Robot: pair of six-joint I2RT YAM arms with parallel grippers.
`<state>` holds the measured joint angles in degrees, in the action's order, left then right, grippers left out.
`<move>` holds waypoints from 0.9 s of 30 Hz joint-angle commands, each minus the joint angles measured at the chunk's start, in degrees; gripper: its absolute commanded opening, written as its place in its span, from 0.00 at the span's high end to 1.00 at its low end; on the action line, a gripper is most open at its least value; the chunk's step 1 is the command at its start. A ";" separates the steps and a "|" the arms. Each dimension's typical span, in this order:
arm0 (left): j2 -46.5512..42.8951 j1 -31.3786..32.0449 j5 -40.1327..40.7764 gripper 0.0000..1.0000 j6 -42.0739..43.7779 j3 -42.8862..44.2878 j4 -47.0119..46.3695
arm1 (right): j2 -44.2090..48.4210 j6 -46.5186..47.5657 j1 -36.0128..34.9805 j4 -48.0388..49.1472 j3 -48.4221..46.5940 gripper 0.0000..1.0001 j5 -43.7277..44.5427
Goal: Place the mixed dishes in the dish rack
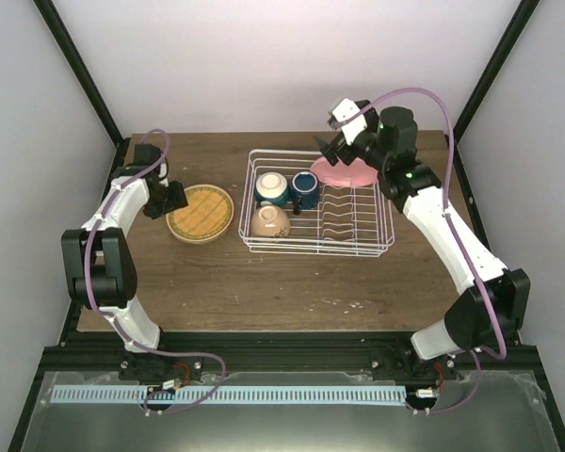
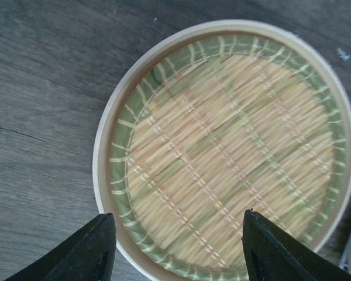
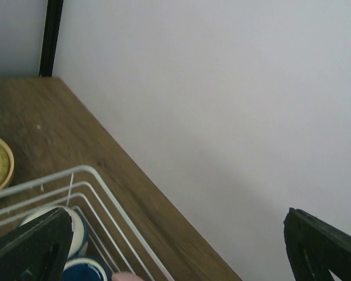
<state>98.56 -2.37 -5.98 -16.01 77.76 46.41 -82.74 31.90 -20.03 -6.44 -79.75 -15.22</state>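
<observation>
The white wire dish rack (image 1: pixel 369 247) stands mid-table. In its left half sit a white-and-blue bowl (image 1: pixel 271 187), a dark blue mug (image 1: pixel 305 188) and a cream bowl (image 1: pixel 269 222). A pink plate (image 1: pixel 348 174) leans at the rack's back, among the prongs. My right gripper (image 1: pixel 331 149) hovers just above that plate, open, with nothing between its fingers (image 3: pixel 29 246). The woven tan-yellow plate (image 1: pixel 201 212) lies flat on the table left of the rack. My left gripper (image 1: pixel 174 200) is open over its left rim; the plate (image 2: pixel 228 152) fills the left wrist view, below the gripper (image 2: pixel 178 246).
The right wrist view shows the rack's back corner wires (image 3: pixel 99 175), the mug's rim (image 3: pixel 85 270), a sliver of pink plate (image 3: pixel 126 277) and the back wall (image 3: pixel 222 88) close behind. Black frame posts stand at the table's back corners.
</observation>
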 commanded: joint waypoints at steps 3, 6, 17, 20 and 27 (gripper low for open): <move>2.70 -0.09 2.15 0.39 0.43 -2.02 -1.25 | -3.78 -11.17 -0.28 -2.98 -8.44 0.00 -2.24; 3.50 -0.09 2.02 0.39 0.61 -2.21 -2.12 | -4.14 -11.35 -0.25 -4.21 -8.81 0.00 -2.16; 6.90 -0.13 2.37 0.39 1.06 -2.23 -4.60 | -3.54 -11.31 -0.28 -5.41 -7.71 0.00 -0.92; 7.79 -0.11 2.74 0.39 1.14 -2.09 -4.93 | -3.65 -11.13 -0.28 -5.52 -7.78 0.00 -0.68; 9.21 -0.11 4.40 0.39 1.33 -1.62 -5.27 | -4.33 -10.47 -0.29 -5.56 -8.03 0.00 -0.59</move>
<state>106.45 -2.37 -3.01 -15.35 75.72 42.17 -86.63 21.37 -20.03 -11.62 -86.37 -16.27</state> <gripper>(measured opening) 0.614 0.999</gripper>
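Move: The woven plate's middle lies about 7 cm to the left hand's right, some 2 cm ahead and 8 cm below, so the plate's left rim is almost under the fingers. In the rack beyond it, the teal bowl is about 25 cm to the hand's right and 6 cm ahead, and the cream bowl 25 cm right and 1 cm back, both some 4 cm lower. From the right hand the woven plate is about 33 cm left, 3 cm back and 32 cm down. Down goes the left hand, about 6 cm, towards the left part of the woven plate, easing off at the end with only a centimetre's drift left. Its wrist tips some 5 degrees more steeply downward, and the fingers stay part open, the left one coming close over the left rim, the right one over the woven inside. Contact can't be seen. ##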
